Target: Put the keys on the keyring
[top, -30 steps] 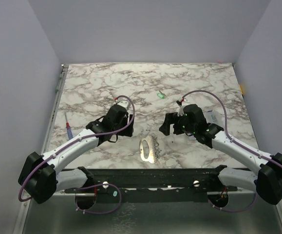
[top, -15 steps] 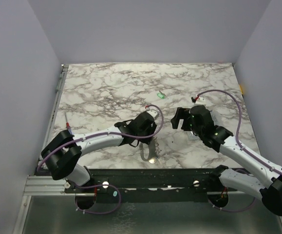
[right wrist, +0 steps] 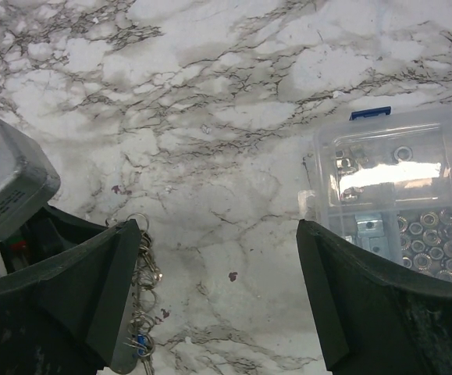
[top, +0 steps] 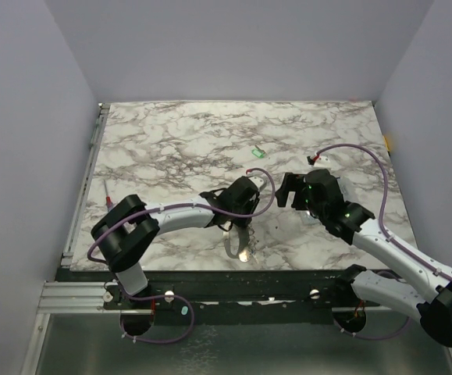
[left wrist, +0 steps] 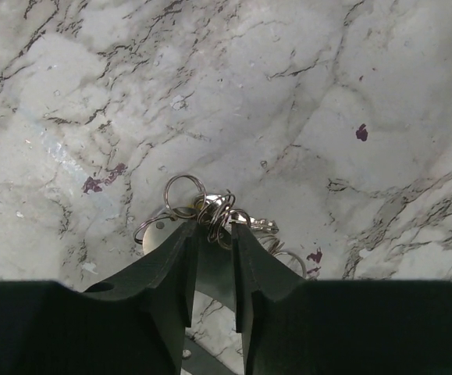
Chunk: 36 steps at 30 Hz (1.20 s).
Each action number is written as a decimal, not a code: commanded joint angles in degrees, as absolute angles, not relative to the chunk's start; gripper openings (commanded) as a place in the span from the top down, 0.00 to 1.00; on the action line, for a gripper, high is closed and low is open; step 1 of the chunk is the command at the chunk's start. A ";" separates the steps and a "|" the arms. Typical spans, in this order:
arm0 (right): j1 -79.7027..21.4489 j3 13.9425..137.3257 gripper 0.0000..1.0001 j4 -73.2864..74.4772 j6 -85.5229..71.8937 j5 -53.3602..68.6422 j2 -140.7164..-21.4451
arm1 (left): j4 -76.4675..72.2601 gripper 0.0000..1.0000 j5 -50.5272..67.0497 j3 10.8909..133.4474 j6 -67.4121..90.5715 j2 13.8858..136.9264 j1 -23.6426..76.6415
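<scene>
The keyring (top: 240,245) is a silvery oval plate with small rings, lying near the table's front edge. My left gripper (top: 238,226) is down on its far end. In the left wrist view its fingers (left wrist: 180,248) are closing over the grey plate (left wrist: 215,269), with the rings (left wrist: 183,195) bunched at the tips of the left gripper (left wrist: 212,228). My right gripper (top: 286,192) hovers wide open just to the right, holding nothing. The right wrist view shows the keyring (right wrist: 144,301) by the left finger of the right gripper (right wrist: 214,228), with a blue key (right wrist: 138,344) on it. A green key (top: 258,153) lies farther back.
A clear plastic box (right wrist: 393,191) of small metal nuts sits right of the right gripper. A thin red-and-blue pen (top: 108,201) lies near the table's left edge. The left arm's wrist housing (right wrist: 7,181) is close beside the right gripper.
The left arm swung right from mid-table to the keyring and its jaws narrowed onto the plate. The right gripper shifted a little right and back, staying open.
</scene>
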<state>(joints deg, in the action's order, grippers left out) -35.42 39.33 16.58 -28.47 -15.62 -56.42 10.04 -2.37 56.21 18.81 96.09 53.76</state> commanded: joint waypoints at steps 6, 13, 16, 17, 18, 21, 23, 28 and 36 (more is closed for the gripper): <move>-35.57 38.78 0.08 17.41 -27.03 -17.41 -55.52 | 8.90 0.86 -0.94 56.99 18.32 98.24 53.97; -35.57 38.83 0.08 16.74 -26.94 -16.91 -56.18 | 6.80 1.00 -0.45 54.71 18.64 95.89 54.05; -35.52 39.50 0.08 16.87 -26.77 -16.58 -56.04 | 5.97 1.00 -0.05 54.12 17.74 93.54 53.99; -35.59 39.74 0.09 16.87 -26.62 -16.39 -55.95 | 5.48 1.00 1.44 53.80 17.46 92.65 54.01; -35.55 39.82 0.09 16.62 -26.38 -16.11 -55.61 | 5.08 1.00 2.16 53.46 17.04 91.76 53.95; -35.60 39.69 0.08 15.25 -25.88 -14.23 -54.00 | 3.78 1.00 3.11 52.06 15.70 89.15 53.97; -35.57 39.20 0.08 13.92 -25.46 -11.98 -52.28 | 2.70 1.00 3.67 50.70 14.84 87.35 53.99; -35.53 37.06 0.08 9.41 -23.77 -4.31 -47.85 | -2.36 1.00 5.71 46.41 13.55 80.97 53.97; -35.55 35.75 0.11 3.33 -21.58 14.88 -44.98 | -7.68 1.00 5.85 41.44 14.34 71.80 52.78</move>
<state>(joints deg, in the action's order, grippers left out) -35.42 37.15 8.67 -23.53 0.64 -46.04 -2.26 4.08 43.00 14.31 76.14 53.69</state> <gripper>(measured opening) 0.901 0.019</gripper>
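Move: The keyring's wire rings lie practically at the left fingertips, about 1 cm ahead, 1 cm to the right and 2 cm below. Its silver plate is centred some 4 cm back and 3 cm to the left of that hand, and the clear box roughly 22 cm to its right and 6 cm farther out, both about 3 cm below. From the right hand the rings are about 12 cm left, 4 cm back and 12 cm down. Sink the part-open left gripper about 1 cm over the rings and shut it fully to pinch them, then raise it some 8 cm, easing back about 2 cm while the wrist tilts some 20 degrees. As it climbs, bring the empty right gripper up and left towards the rings, fingers still wide open, turning it counter-clockwise. ##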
